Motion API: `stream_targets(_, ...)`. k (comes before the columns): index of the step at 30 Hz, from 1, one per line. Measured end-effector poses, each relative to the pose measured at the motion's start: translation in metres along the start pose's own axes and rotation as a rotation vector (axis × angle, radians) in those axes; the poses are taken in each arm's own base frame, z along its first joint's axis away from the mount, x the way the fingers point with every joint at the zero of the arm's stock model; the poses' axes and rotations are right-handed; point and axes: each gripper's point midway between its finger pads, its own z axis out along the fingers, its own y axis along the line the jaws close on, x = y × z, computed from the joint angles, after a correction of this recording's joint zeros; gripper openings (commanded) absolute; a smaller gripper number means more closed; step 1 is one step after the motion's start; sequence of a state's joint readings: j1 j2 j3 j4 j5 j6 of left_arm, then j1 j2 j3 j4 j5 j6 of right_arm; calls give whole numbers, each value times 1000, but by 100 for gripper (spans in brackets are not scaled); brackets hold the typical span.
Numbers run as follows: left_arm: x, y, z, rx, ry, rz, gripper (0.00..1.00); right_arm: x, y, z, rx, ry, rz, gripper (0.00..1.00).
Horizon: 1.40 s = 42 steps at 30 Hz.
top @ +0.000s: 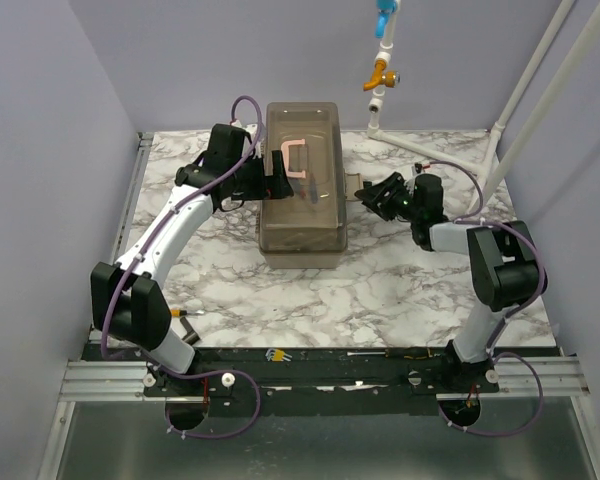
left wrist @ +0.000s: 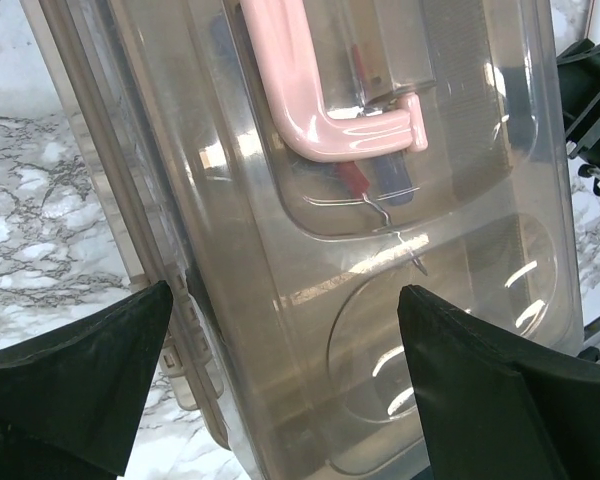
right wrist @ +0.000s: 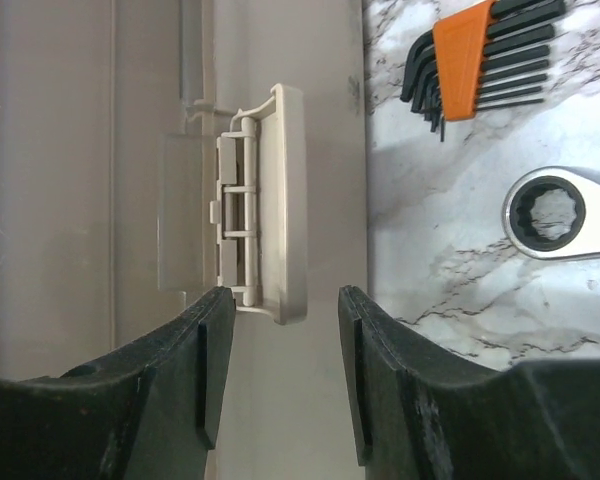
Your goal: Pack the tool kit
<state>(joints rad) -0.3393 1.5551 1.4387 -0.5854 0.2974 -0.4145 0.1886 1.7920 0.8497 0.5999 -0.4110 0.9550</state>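
The tool kit's translucent grey-brown toolbox [top: 302, 190] stands shut in the middle of the table, its pink handle [top: 294, 158] lying flat on the lid. My left gripper [top: 273, 181] hangs at the box's left side, wide open. In the left wrist view its fingers [left wrist: 80, 360] straddle the lid's [left wrist: 450, 250] left edge below the pink handle [left wrist: 310, 90]; a red-handled tool [left wrist: 358, 178] shows through the lid. My right gripper [right wrist: 285, 300] faces the box's right wall, open, with the end of the beige latch [right wrist: 280, 190] between its fingertips.
An orange-holdered hex key set [right wrist: 475, 50] and a ring wrench head [right wrist: 555, 212] lie on the marble beside the right wall. A small screwdriver [top: 187, 313] and a small yellow-tipped tool [top: 277, 354] lie near the front edge. White pipes [top: 500, 125] stand at the back right.
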Motion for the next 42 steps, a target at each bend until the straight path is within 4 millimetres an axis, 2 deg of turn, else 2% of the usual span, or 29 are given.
stream_targets(3, 0, 1, 3, -1, 5, -5, 97, 2, 1, 2, -20, 11, 9, 44)
stream_targets(9, -2, 3, 5, -4, 4, -9, 96, 5, 10, 3, -63, 40, 7, 23)
stream_targets(18, -8, 0, 9, 10, -2, -8, 96, 2, 14, 3, -39, 65, -36, 7)
stream_targets(26, -13, 0, 15, 19, 6, -20, 95, -6, 21, -4, -7, 63, -127, 7)
stream_targets(38, -16, 2, 19, 18, 6, -26, 94, 1, 32, -2, -21, 89, -205, 8)
stream_targets(40, -16, 3, 19, 17, 6, -27, 94, 1, 34, -1, -30, 87, -212, 16)
stream_targets(42, -17, 3, 19, 16, 6, -27, 94, 1, 37, -1, -43, 88, -217, 33)
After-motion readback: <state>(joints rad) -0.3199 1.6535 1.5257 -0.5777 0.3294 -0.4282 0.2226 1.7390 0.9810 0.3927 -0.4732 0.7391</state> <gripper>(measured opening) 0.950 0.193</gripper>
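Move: The right hand, fingers part open, has the toolbox latch almost between them: its middle is about 1 cm ahead and 2 cm left, at hand height. On the table some 10 cm below are the hex keys, 4 cm ahead, and the wrench's ring end, 1 cm back and 2 cm right. For the left hand, the lid's middle is 6 cm right, 3 cm ahead, 2 cm down; the latch is 16 cm right, 3 cm ahead, 10 cm down. The right fingers edge left and pinch the near end of the latch jutting from the box's right side, then carry it up about 3 cm and some 2 cm left towards the lid, the wrist tipping up and turning counter-clockwise by roughly 10 degrees. Meanwhile the open left hand, fingers still astride the lid's left edge, slides about 2.5 cm forward along it. ##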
